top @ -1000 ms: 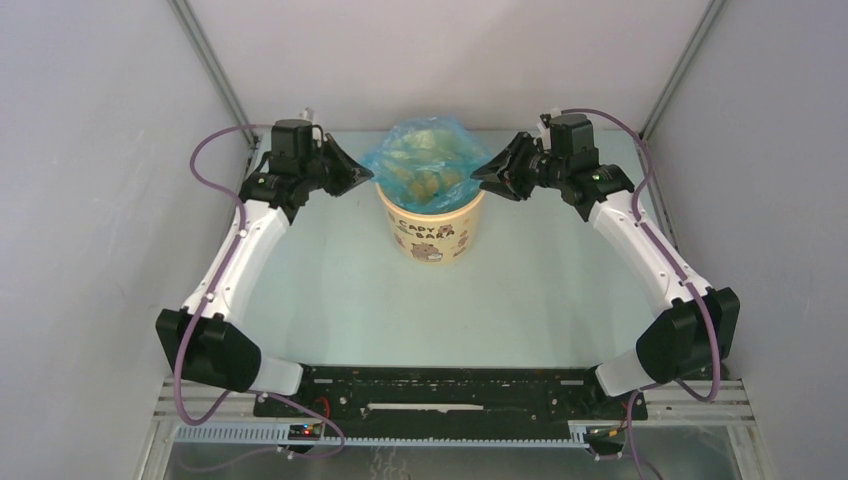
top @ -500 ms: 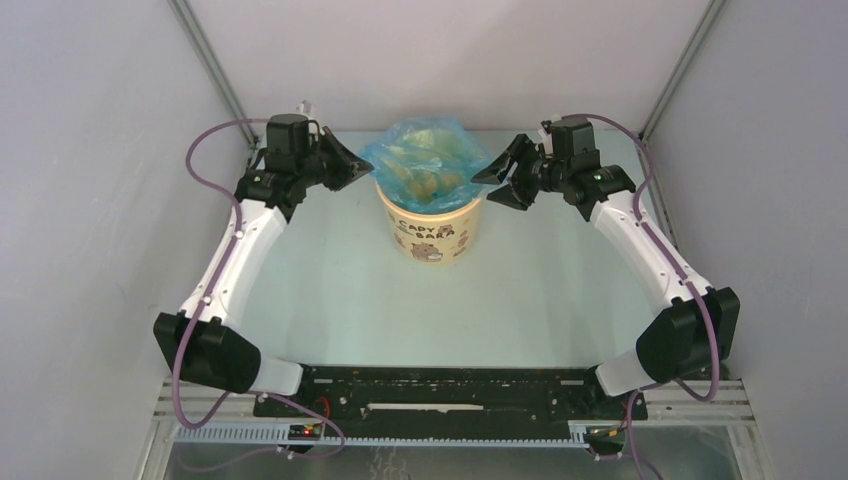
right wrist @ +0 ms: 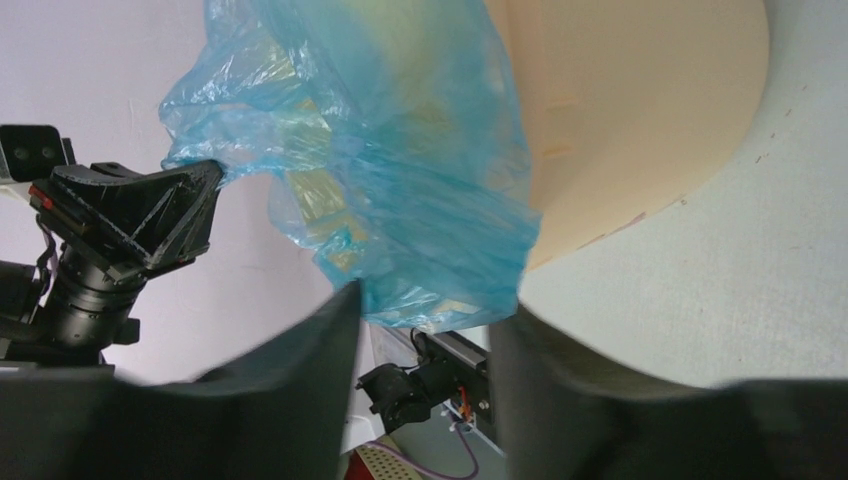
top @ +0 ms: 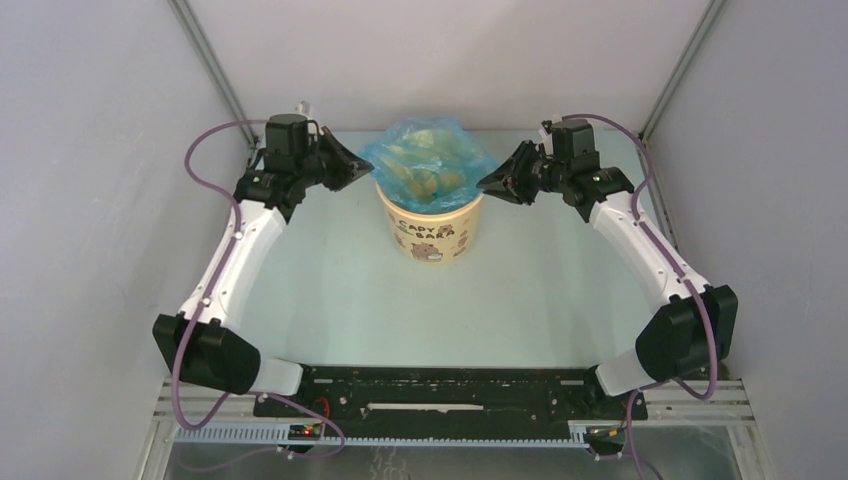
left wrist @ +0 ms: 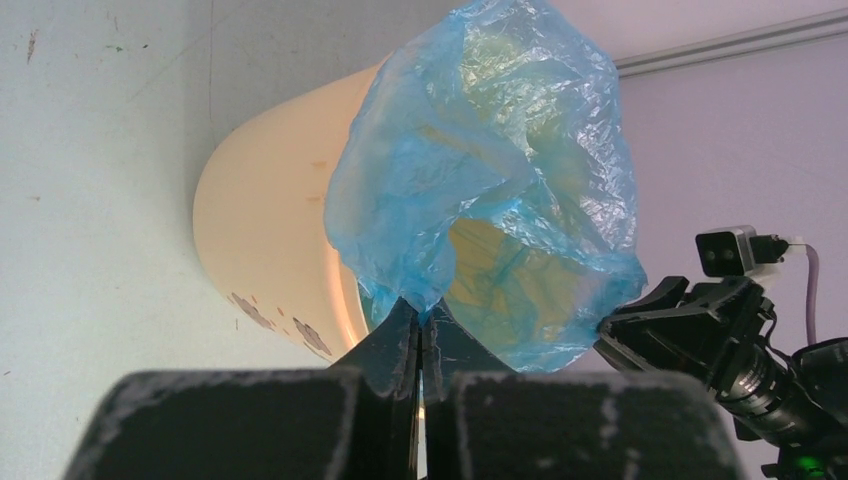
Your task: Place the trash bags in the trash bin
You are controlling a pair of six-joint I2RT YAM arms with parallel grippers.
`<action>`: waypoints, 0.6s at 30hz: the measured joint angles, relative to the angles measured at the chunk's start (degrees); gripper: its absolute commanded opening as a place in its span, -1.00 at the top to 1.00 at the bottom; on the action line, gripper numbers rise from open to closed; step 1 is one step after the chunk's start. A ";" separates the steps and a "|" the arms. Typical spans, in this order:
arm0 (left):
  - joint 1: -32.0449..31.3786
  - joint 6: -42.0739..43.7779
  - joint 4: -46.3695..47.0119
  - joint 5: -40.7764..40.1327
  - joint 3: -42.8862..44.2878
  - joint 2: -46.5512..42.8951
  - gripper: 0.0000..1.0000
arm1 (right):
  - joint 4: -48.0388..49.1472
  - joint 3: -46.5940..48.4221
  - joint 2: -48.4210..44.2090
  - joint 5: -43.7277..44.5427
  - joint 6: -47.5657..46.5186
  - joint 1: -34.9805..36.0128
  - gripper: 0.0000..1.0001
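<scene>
The pale-yellow trash bin [top: 432, 235] with brown lettering stands upright at the back middle of the table. A wrinkly light-blue trash bag [top: 425, 165] is bunched over its mouth and hangs partly inside. My left gripper [top: 368, 172] is at the bin's left rim, shut on the bag's edge [left wrist: 421, 312]. At the right rim my right gripper [top: 485, 183] has its jaws apart. In the right wrist view the bag's [right wrist: 400, 160] lower edge hangs just in front of that gripper [right wrist: 428, 300], and no pinch shows.
Grey enclosure walls stand close behind and at both sides of the bin. The pale green table top [top: 420, 310] stretches from the bin to the black base rail [top: 450, 385] at the near edge.
The right gripper's jaws spread wider half a second ago and have narrowed again. The left gripper keeps its hold, and the bag and bin have not moved.
</scene>
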 measured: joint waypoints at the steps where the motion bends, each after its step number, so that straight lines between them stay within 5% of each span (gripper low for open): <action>1: 0.00 -0.17 -0.09 0.02 0.02 -0.07 1.00 | 0.39 -0.02 0.09 0.02 -0.20 -0.02 0.95; 11: 1.20 1.55 -5.03 -0.85 3.41 -1.44 0.99 | -1.60 0.48 -0.28 -7.80 0.63 -4.50 1.00; 18: 1.46 4.48 -6.82 -1.73 -2.14 -7.69 1.00 | -8.76 0.48 -0.28 -13.31 -5.09 -7.02 1.00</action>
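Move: The bag's loose right edge already lies between the right gripper's half-open fingers, about 1 cm ahead of and 1 cm left of the hand point, at its height. The bin's middle is some 10 cm left, 3 cm ahead and 13 cm below the right hand. The left gripper already holds the bag's left edge; from it the bin's middle is about 11 cm right, level fore and aft, 16 cm down, and the loose right edge about 19 cm right, 2 cm back and 3 cm lower. Shut the right gripper on the bag's right edge so it pinches the film, then draw it to the right and back, about 4 cm in all, the wrist turning some 10 degrees. Keep the left gripper's pinch, lift it a couple of centimetres, then swing it back and left, some 4 to 5 cm overall and sinking slightly at the end, so the two hands part over the bin. ##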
